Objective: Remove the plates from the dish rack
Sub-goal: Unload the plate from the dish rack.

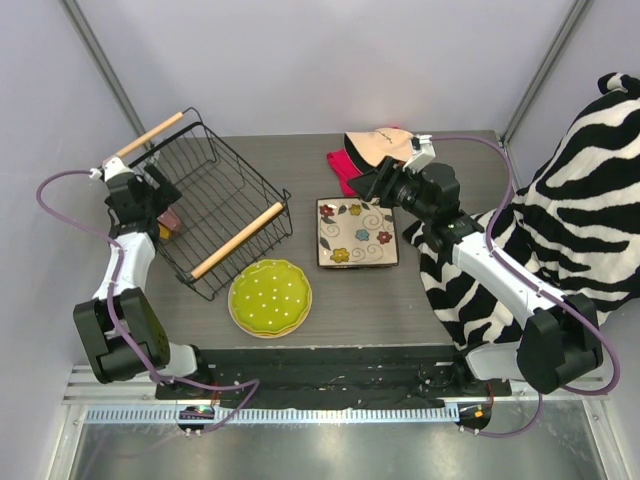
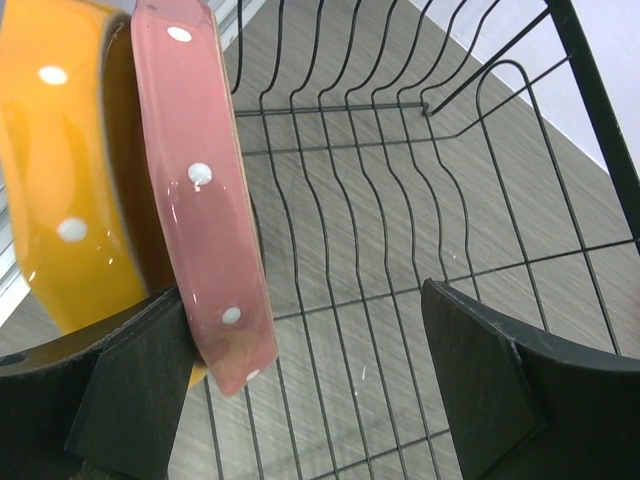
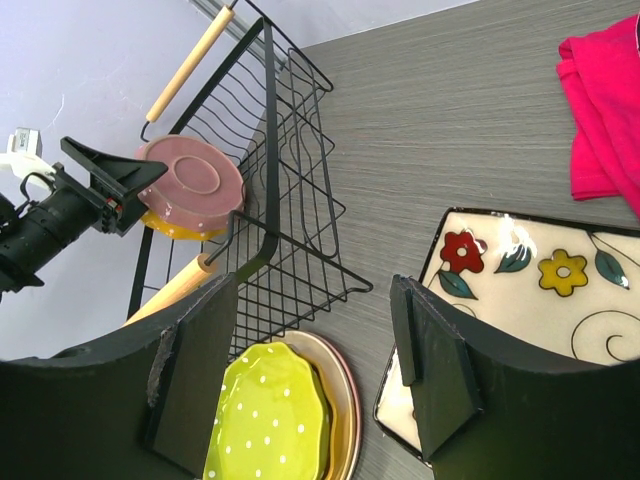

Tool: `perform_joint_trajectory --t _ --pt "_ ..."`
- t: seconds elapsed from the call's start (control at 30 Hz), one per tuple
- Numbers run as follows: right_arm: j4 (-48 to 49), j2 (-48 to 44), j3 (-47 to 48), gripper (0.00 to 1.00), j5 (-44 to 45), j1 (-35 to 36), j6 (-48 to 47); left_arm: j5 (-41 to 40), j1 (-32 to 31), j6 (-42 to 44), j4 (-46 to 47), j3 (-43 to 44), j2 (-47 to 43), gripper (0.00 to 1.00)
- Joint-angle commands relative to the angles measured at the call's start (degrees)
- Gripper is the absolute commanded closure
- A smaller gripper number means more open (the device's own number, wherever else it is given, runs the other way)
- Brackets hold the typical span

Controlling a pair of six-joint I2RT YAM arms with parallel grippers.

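The black wire dish rack (image 1: 237, 240) sits at the table's left. A pink dotted plate (image 2: 205, 190) and an orange one (image 2: 60, 170) stand on edge against its left side. My left gripper (image 2: 300, 390) is inside the rack, open wide, with the pink plate's rim between its fingers (image 2: 130, 400), close against the left one. A green plate (image 1: 270, 295) lies on a cream plate (image 3: 345, 400) in front of the rack. The square flowered plate (image 1: 357, 232) lies at mid-table. My right gripper (image 3: 315, 370) hangs open and empty above the back edge of the square plate.
A cream-and-black cap (image 1: 375, 143) and a red cloth (image 3: 600, 110) lie at the back behind the square plate. A zebra-striped cloth (image 1: 580, 200) covers the right side under the right arm. Purple cables loop from both wrists.
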Motion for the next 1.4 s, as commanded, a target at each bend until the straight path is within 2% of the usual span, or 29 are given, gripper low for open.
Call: perform_joint_trajectory --t 0.0,0.17,0.3,0.47,0.63,0.67,0.77,0.83,0.87,0.97,1.37 --pt "1.94 -1.99 0.15 0.30 -0.22 -0.37 -1.07 -1.86 1.66 0.20 5.23 -0.43 2.19 0.07" --pt "1.94 -1.55 0.15 0.30 -0.14 -0.55 -1.07 -3.09 1.75 0.29 5.68 0.80 4.38 0.12" --pt "1.94 -1.02 0.33 0.30 -0.05 -0.46 -0.98 -5.90 1.84 1.16 5.50 1.33 4.91 0.27" --pt "2.21 0.12 0.50 0.30 -0.40 -0.46 -0.89 -8.90 1.84 2.75 5.94 0.37 5.26 0.40" --pt "2.30 0.83 0.77 0.30 -0.58 -0.46 -0.72 -7.23 1.75 3.27 6.39 1.07 5.97 0.61" --pt "2.38 0.91 0.77 0.30 -0.58 -0.46 -0.72 -7.23 1.84 3.36 6.30 1.07 6.05 0.69" --pt "2.30 1.00 0.85 0.30 -0.49 -0.46 -0.72 -7.05 1.84 3.28 6.38 1.07 5.27 0.84" --pt "2.30 1.00 0.85 0.30 -0.49 -0.46 -0.80 -6.44 1.75 3.19 6.47 1.16 4.30 0.89" --pt "2.21 1.18 0.85 0.30 -0.49 -0.46 -0.80 -6.26 1.75 3.19 6.47 1.16 3.95 0.95" --pt "1.86 1.18 0.94 0.30 -0.49 -0.46 -0.98 -5.91 1.67 3.10 6.56 1.07 2.19 1.00" --pt "1.33 1.44 1.12 0.30 -0.22 -0.46 -1.16 -5.03 1.75 3.01 9.28 -0.07 -4.22 1.00"
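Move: The pink plate stands on edge in the rack, with its upper rim already between the left hand's open fingers, close inside the left one; its middle is about 4 cm ahead, 2 cm left and 4 cm below. The yellow plate behind it is 2 cm ahead, 5 cm left and 5 cm lower; the rack's near wooden handle lies some 14 cm right and 8 cm back, 2 cm lower. From the right hand the pink plate is about 41 cm left, 4 cm back and 14 cm down. The left hand eases forward about 1 cm, then shifts some 3 cm left and 2 cm down, turning slightly counter-clockwise, to centre itself over the pink plate's rim as the wide-open fingers close to about a third and pinch it from both sides. It holds there briefly with the grip shut on the rim, then starts drawing back a little over 1 cm, away from the far end of the rack, keeping its hold. ##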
